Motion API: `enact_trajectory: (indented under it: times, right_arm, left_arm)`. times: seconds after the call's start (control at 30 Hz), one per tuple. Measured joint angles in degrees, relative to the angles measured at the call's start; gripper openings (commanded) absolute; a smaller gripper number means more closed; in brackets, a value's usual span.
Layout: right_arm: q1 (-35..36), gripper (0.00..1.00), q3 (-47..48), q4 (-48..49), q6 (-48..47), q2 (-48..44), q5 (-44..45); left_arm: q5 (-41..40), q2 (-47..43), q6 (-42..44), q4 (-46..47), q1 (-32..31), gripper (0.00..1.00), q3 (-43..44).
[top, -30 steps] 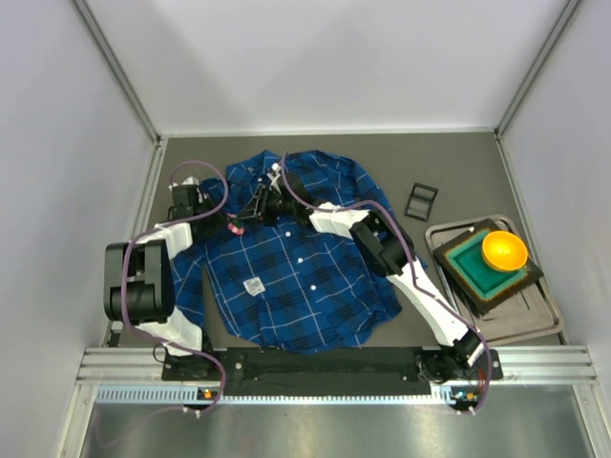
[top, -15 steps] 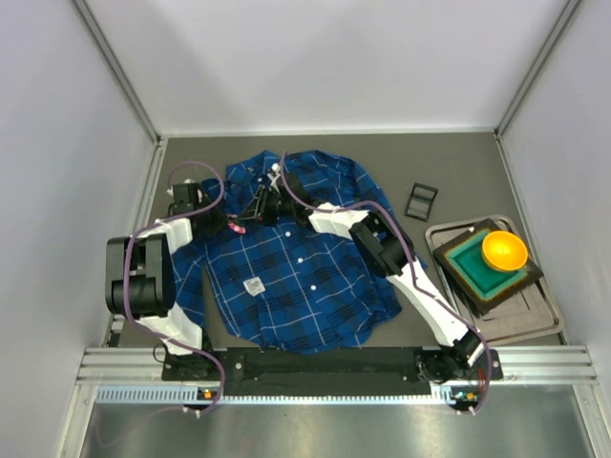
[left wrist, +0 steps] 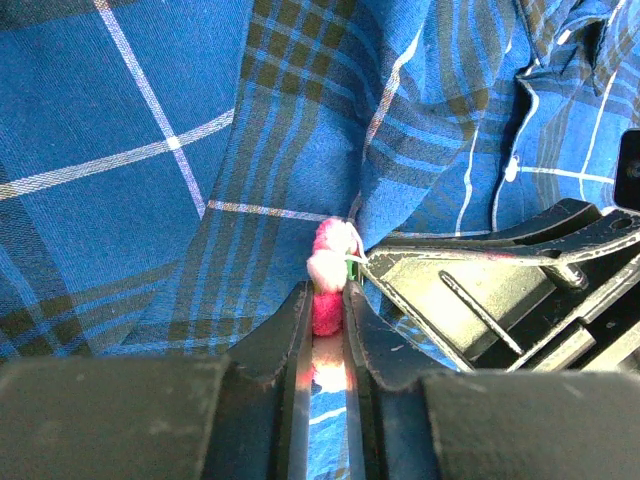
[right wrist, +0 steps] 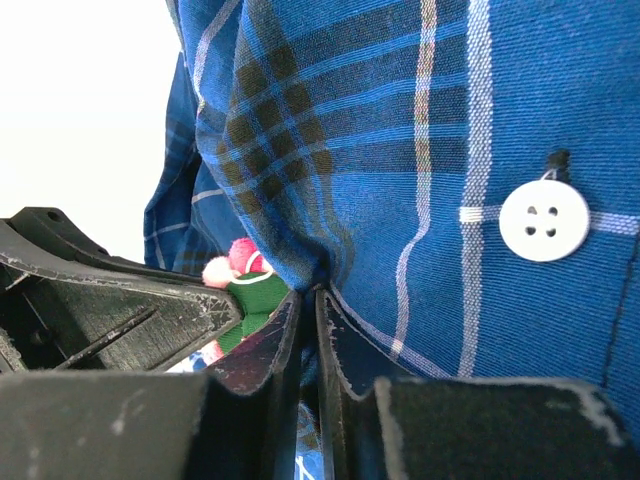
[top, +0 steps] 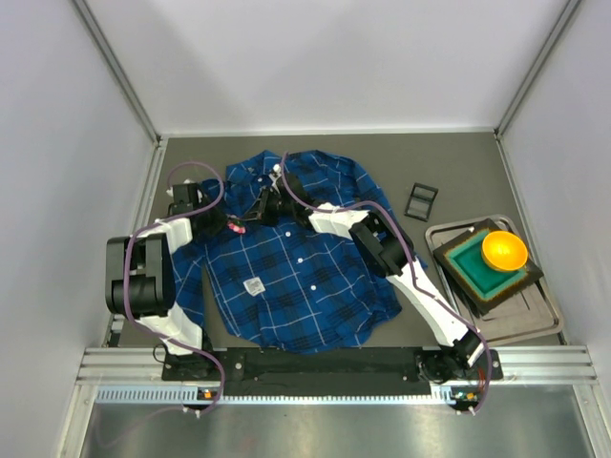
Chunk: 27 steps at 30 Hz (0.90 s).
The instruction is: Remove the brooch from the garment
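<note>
The blue plaid garment (top: pixel 296 267) lies flat on the dark table. The brooch (top: pixel 236 226), pink and red, sits at its upper left by the collar. My left gripper (top: pixel 229 225) is shut on the brooch (left wrist: pixel 328 290), its pink beads sticking out past the fingertips. My right gripper (top: pixel 258 212) is shut on a fold of the garment (right wrist: pixel 400 150) right beside the brooch (right wrist: pixel 238 262), which shows there with a green backing. The two grippers nearly touch each other.
A white square tag (top: pixel 254 285) lies on the shirt front. A small black frame (top: pixel 421 200) lies at the right. A grey tray (top: pixel 535 324) at the far right holds a green block (top: pixel 477 262) and an orange bowl (top: pixel 503 250).
The left gripper and the brooch have shifted very slightly; otherwise the arms hold the same pose.
</note>
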Motion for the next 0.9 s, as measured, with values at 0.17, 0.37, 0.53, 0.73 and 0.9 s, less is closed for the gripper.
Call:
enact_trajectory:
  times: [0.17,0.37,0.53,0.73,0.9]
  right_arm:
    - [0.0,0.29,0.0,0.8,0.0,0.0,-0.3]
    - [-0.1,0.41,-1.4,4.4,0.2,-0.3,-1.5]
    - [-0.4,0.52,-3.5,7.0,0.4,-1.2,-2.3]
    - [-0.6,0.6,-5.4,7.4,0.2,-2.9,-3.3]
    - [-1.2,0.61,-6.8,6.1,-1.1,-4.3,-3.4]
  left_arm:
    - [0.0,0.0,0.3,0.0,0.1,0.0,0.0]
    - [0.2,0.0,0.3,0.0,0.3,0.0,0.0]
    - [0.6,0.0,0.5,0.0,0.4,0.0,0.0]
    - [0.6,0.0,1.8,-0.7,0.5,0.0,0.2]
    - [-1.7,1.1,4.3,-9.4,0.5,0.0,5.9]
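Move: The brooch is already pinched in the left fingers, its middle about 2 cm to the right of that hand's point, 1 cm back and 1 cm below. From the right hand, almost shut on the garment's fold beside the pin, the brooch lies some 4 cm to the left and 2 cm back, about level. The white patch is roughly 18 cm back and 1 cm to the right of the right hand, some 4 cm below. Upward, the right hand lifts about 2 cm off the fold as its fingers spread from almost shut to over half open, letting go of the cloth, then backs roughly 1 cm to its right, away from the brooch. The left hand keeps its pinch on the brooch, nearly still until it eases about 1 cm left at the end with a slight tilt. ##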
